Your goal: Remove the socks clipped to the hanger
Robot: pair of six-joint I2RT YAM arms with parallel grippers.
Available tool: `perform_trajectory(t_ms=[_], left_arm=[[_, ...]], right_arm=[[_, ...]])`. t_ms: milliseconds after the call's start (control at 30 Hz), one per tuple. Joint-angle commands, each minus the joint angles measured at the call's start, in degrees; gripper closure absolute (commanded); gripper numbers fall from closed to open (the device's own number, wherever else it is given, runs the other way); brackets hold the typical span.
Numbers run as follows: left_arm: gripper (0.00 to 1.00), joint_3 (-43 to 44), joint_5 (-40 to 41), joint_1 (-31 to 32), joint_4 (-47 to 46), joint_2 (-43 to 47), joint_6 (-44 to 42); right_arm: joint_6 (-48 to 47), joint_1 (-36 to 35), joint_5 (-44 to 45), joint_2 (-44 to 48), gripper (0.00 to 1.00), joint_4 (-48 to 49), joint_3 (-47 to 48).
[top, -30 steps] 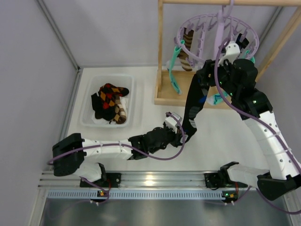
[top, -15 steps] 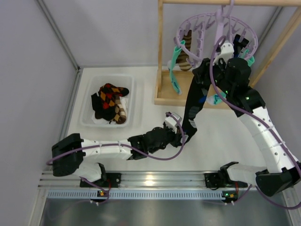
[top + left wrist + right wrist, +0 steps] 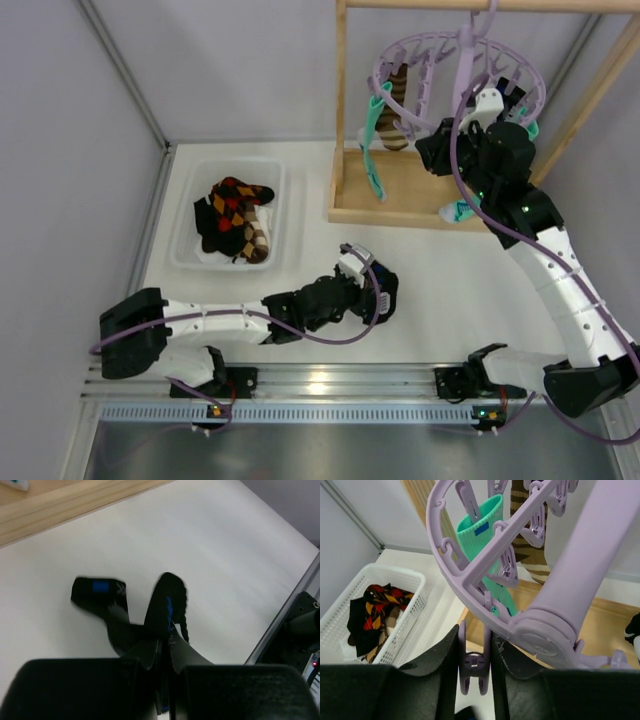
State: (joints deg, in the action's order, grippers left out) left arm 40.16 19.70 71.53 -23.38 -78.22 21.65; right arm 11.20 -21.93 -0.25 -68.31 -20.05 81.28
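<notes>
The pale-purple hanger (image 3: 467, 50) hangs from the wooden rack. A mint-green sock (image 3: 372, 140) and a brown striped sock (image 3: 400, 110) stay clipped to it; both show in the right wrist view, mint-green sock (image 3: 485, 530), striped sock (image 3: 532, 555). My right gripper (image 3: 434, 150) is up at the ring (image 3: 470, 575), shut on a dangling purple clip (image 3: 475, 665) that carries no sock. My left gripper (image 3: 374, 296) is low over the table, shut on a dark sock with blue patches (image 3: 100, 587), which trails loose onto the tabletop.
A white basket (image 3: 230, 165) at the left holds argyle socks (image 3: 235, 205). The wooden rack base (image 3: 400, 195) lies behind my left gripper, its post (image 3: 341, 100) beside the hanger. More mint fabric (image 3: 460, 210) hangs by my right arm.
The dark sock was stretched from a hanger clip to my left gripper; it has come free and dropped with the left gripper. My right gripper has narrowed onto the clip.
</notes>
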Motion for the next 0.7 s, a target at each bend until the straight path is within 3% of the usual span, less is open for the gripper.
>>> perform_trajectory(t_ms=[0,67,167,267,433,567,667], left_arm=[[1.00,-0.61,5.50,-0.77,2.25,5.35,1.73],[1.00,2.01,9.19,-1.12,8.05,7.97,1.64],[1.00,7.02,16.84,-2.18,20.36,11.57,2.17],[1.00,11.24,19.58,-5.07,30.74,16.05,3.13],[1.00,16.77,18.97,-13.24,38.22,24.32,2.61],[1.00,23.63,18.97,-19.48,45.59,25.40,0.94],[1.00,30.22,13.46,-27.12,49.99,22.33,0.59]], right_arm=[[0.66,0.40,-0.89,1.52,0.73,3.71,-0.76],[0.93,0.31,-1.33,2.39,0.44,3.79,-1.99],[1.10,0.40,-2.12,4.32,0.34,3.88,-4.10],[0.93,0.31,-2.56,7.21,0.29,3.62,-6.73],[0.84,0.40,-2.21,12.67,0.25,2.83,-11.66],[1.01,0.40,-1.95,18.64,0.23,2.12,-16.49],[1.72,0.40,-2.21,22.15,0.23,2.56,-19.75]])
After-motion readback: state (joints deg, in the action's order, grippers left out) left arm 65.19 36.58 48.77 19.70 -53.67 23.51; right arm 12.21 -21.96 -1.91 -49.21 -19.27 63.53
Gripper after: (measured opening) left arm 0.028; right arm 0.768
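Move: The left hand still pinches the black sock; the white basket lies about 36 cm to its left, 25 cm ahead and 12 cm down, the wooden tray some 36 cm ahead, 19 cm right, 15 cm down. The right hand's partly closed fingers are on a purple clip; the teal sock hangs about 12 cm ahead, 10 cm left and 5 cm below, the brown striped sock roughly 20 cm ahead, 6 cm left, 5 cm below. Left hand carries the sock about 20 cm left and up towards the basket; right opens, backs off clip. ##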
